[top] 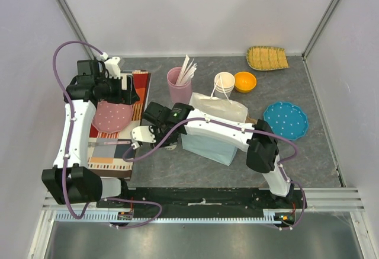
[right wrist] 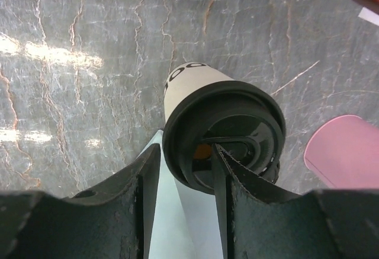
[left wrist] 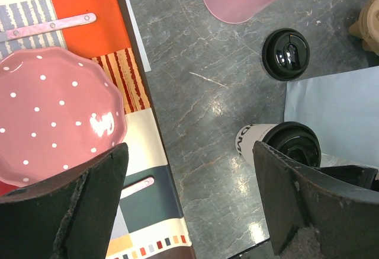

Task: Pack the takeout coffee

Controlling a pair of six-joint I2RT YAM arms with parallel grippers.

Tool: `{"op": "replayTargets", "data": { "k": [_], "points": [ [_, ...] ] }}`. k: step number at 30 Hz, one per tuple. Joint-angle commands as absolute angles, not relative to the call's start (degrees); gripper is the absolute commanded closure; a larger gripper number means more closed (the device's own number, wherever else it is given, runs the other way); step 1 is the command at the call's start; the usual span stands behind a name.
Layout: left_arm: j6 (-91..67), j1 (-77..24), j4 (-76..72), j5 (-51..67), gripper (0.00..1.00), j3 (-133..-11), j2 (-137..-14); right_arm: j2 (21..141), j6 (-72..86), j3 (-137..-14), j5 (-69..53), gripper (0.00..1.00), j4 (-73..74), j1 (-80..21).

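Observation:
The takeout coffee [right wrist: 195,90], a white paper cup with a black lid [right wrist: 237,122], stands on the grey table just left of the pale blue paper bag [top: 204,145]. My right gripper [right wrist: 186,152] straddles the lid's rim, one finger outside it and the other in the lid's recess, still closing. The bag [right wrist: 172,223] shows pale blue between the fingers. In the left wrist view the cup [left wrist: 260,140] sits by the right finger, next to the bag [left wrist: 337,117]. My left gripper [left wrist: 189,211] hangs wide open over the placemat's edge, holding nothing.
A second black lid [left wrist: 286,53] lies near a pink tumbler of straws [top: 177,84]. A pink dotted plate [top: 111,117] rests on a striped placemat [top: 106,155]. Stacked white cups [top: 225,84], an orange bowl [top: 245,81], a blue plate [top: 285,120] and a woven tray [top: 267,57] sit farther right.

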State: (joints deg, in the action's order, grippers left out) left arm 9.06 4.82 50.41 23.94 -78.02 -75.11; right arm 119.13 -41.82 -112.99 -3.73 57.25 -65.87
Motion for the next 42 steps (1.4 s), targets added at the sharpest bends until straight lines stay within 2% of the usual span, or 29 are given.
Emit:
{"op": "replayTargets", "data": {
  "k": [1,5,8,11,22,34,42],
  "points": [
    [11.1,5.3,48.9,26.6,0.08,-78.9,-75.1,117.3,-40.5,-111.5,-4.5,0.53,56.3,-65.9],
    [11.1,5.3,49.0,26.7,0.08,-79.4,-75.3,117.5,-40.3,-110.7,-4.3,0.57,56.3,-66.0],
    [11.1,5.3,49.1,27.2,0.08,-79.3,-75.2,117.7,-40.0,-111.3,-4.2,0.67,56.2,-65.9],
    [11.2,5.4,49.3,27.2,0.08,-79.3,-75.2,117.6,-39.8,-110.9,-4.0,0.72,56.2,-65.9],
    [11.3,5.4,49.5,28.1,0.08,-80.1,-75.7,116.9,-39.0,-112.0,-3.8,0.81,55.7,-66.0],
    [11.3,5.4,49.5,28.7,0.08,-80.4,-75.8,114.9,-36.5,-115.8,-6.8,1.00,57.2,-66.4],
    [11.3,5.4,49.4,29.0,0.08,-80.5,-75.6,113.9,-32.4,-120.7,-9.0,1.00,59.4,-67.1]
  ]
}}
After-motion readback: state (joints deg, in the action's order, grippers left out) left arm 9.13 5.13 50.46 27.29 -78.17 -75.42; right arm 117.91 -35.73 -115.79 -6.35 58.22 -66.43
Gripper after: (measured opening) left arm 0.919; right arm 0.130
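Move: The lidded coffee cup stands directly under the right fingers, its middle about 3 cm ahead, 1 cm left and 5 cm below, with the fingertips straddling the near side of its black lid. The open bag is some 17 cm right and 3 cm ahead of that hand. A spare black lid lies about 15 cm ahead and 9 cm right, and the pink cutlery cup about 22 cm ahead, 3 cm right. From the left hand the cup is roughly 19 cm right, 9 cm back and 15 cm lower. The right fingers close from half open to nearly shut and pinch the raised edge of the cup's lid on its near side, one pad outside and one inside, the hand having sunk about 1 cm onto it. Keeping that pinch, the hand then lifts some 3.5 cm, easing slightly back and left, away from the bag, with only a small tilt. ##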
